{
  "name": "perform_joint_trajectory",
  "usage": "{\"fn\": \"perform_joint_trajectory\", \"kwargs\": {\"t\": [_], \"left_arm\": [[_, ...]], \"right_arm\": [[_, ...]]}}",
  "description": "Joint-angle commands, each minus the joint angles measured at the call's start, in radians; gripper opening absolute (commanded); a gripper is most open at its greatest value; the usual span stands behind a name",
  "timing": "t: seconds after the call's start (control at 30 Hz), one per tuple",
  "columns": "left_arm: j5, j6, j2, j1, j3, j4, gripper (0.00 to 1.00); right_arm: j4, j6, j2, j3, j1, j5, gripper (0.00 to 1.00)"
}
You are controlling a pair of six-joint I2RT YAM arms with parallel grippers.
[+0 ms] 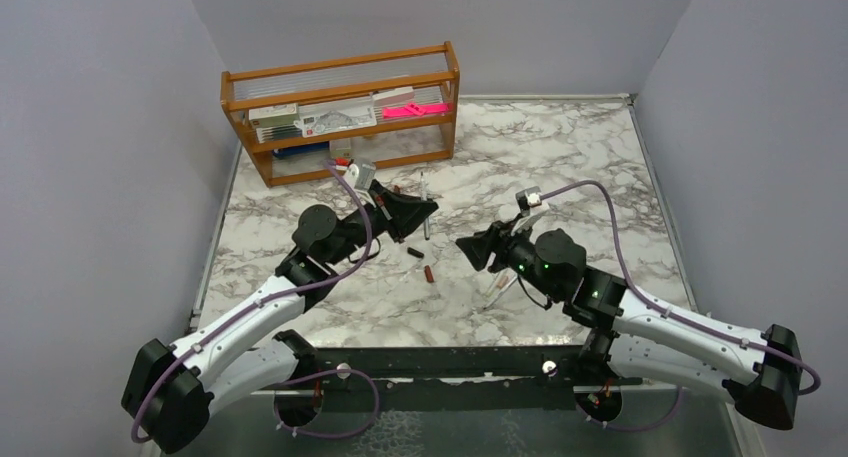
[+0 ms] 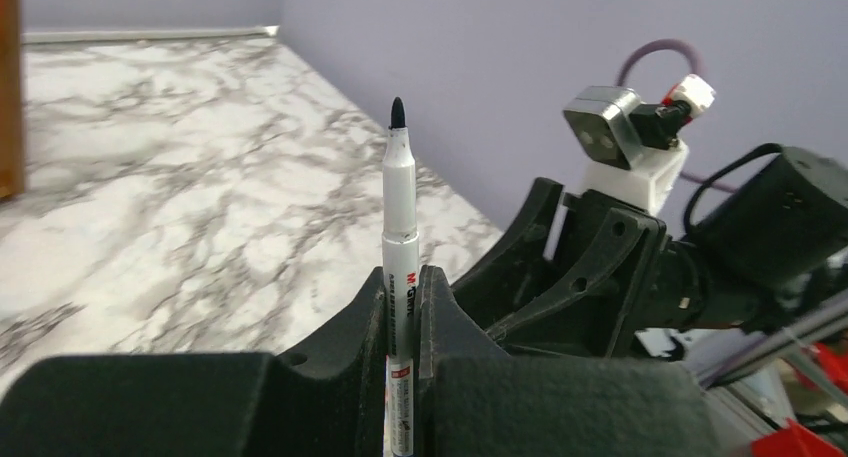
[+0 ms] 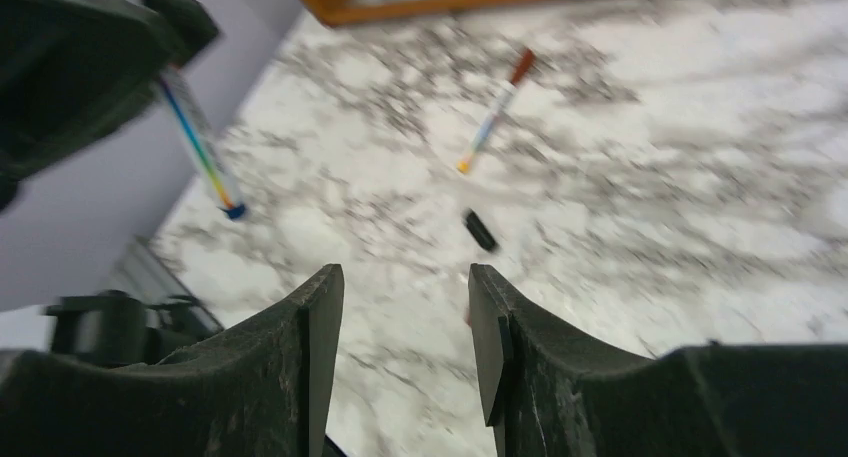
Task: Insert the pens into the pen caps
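Observation:
My left gripper (image 1: 418, 213) is shut on a white pen (image 2: 400, 212), which stands up between the fingers with its bare black tip (image 2: 397, 112) uncapped; the pen also shows in the right wrist view (image 3: 200, 142). My right gripper (image 1: 468, 249) is open and empty, above the marble (image 3: 405, 287), facing the left gripper. A black pen cap (image 1: 413, 251) lies on the table between the two grippers, just ahead of the right fingers (image 3: 480, 230). A dark red cap (image 1: 429, 273) lies near it. Another pen with a dark red end (image 3: 495, 107) lies farther off.
A wooden rack (image 1: 340, 117) with boxed stationery and a pink item (image 1: 412, 108) stands at the back left. Another pale pen (image 1: 500, 289) lies partly under the right arm. Grey walls close in the table on three sides.

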Motion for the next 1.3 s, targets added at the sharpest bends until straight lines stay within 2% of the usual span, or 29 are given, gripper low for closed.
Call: {"fn": "perform_joint_trajectory", "kwargs": {"t": [0.0, 0.17, 0.4, 0.5, 0.7, 1.03, 1.27], "left_arm": [[-0.158, 0.146, -0.047, 0.004, -0.025, -0.25, 0.0], [-0.172, 0.143, -0.065, 0.004, -0.078, -0.259, 0.0], [-0.213, 0.229, -0.128, 0.003, -0.065, -0.388, 0.0], [-0.251, 0.239, -0.151, 0.002, -0.066, -0.431, 0.0], [-0.268, 0.227, -0.147, 0.002, -0.076, -0.443, 0.0], [-0.274, 0.229, -0.15, 0.002, -0.069, -0.456, 0.0], [-0.283, 0.236, -0.153, 0.002, -0.043, -0.486, 0.0]], "right_arm": [[-0.475, 0.017, 0.001, 0.051, -0.004, 0.149, 0.49], [-0.489, 0.034, 0.103, 0.071, -0.004, 0.147, 0.46], [-0.524, 0.063, 0.39, 0.173, -0.003, 0.161, 0.36], [-0.454, 0.033, 0.432, 0.185, -0.003, 0.101, 0.31], [-0.308, -0.002, 0.508, 0.19, 0.002, -0.046, 0.14], [-0.217, 0.008, 0.693, 0.227, 0.023, -0.093, 0.11], [-0.171, 0.019, 0.806, 0.267, 0.023, -0.122, 0.02]]}}
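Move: The brown cap lies about 6 cm left of the right hand, some 1 cm ahead and 21 cm below. The black cap is roughly 5 cm farther out and 3 cm left of it; the loose pens lie about 10 cm right of the hand and 2 cm back. From the left hand, which already holds a pen, the brown cap is some 31 cm below, 1 cm back and level sideways. Right hand sinks 20 cm towards the brown cap, tipping steeply down and closing; left lowers its pen 11 cm. ##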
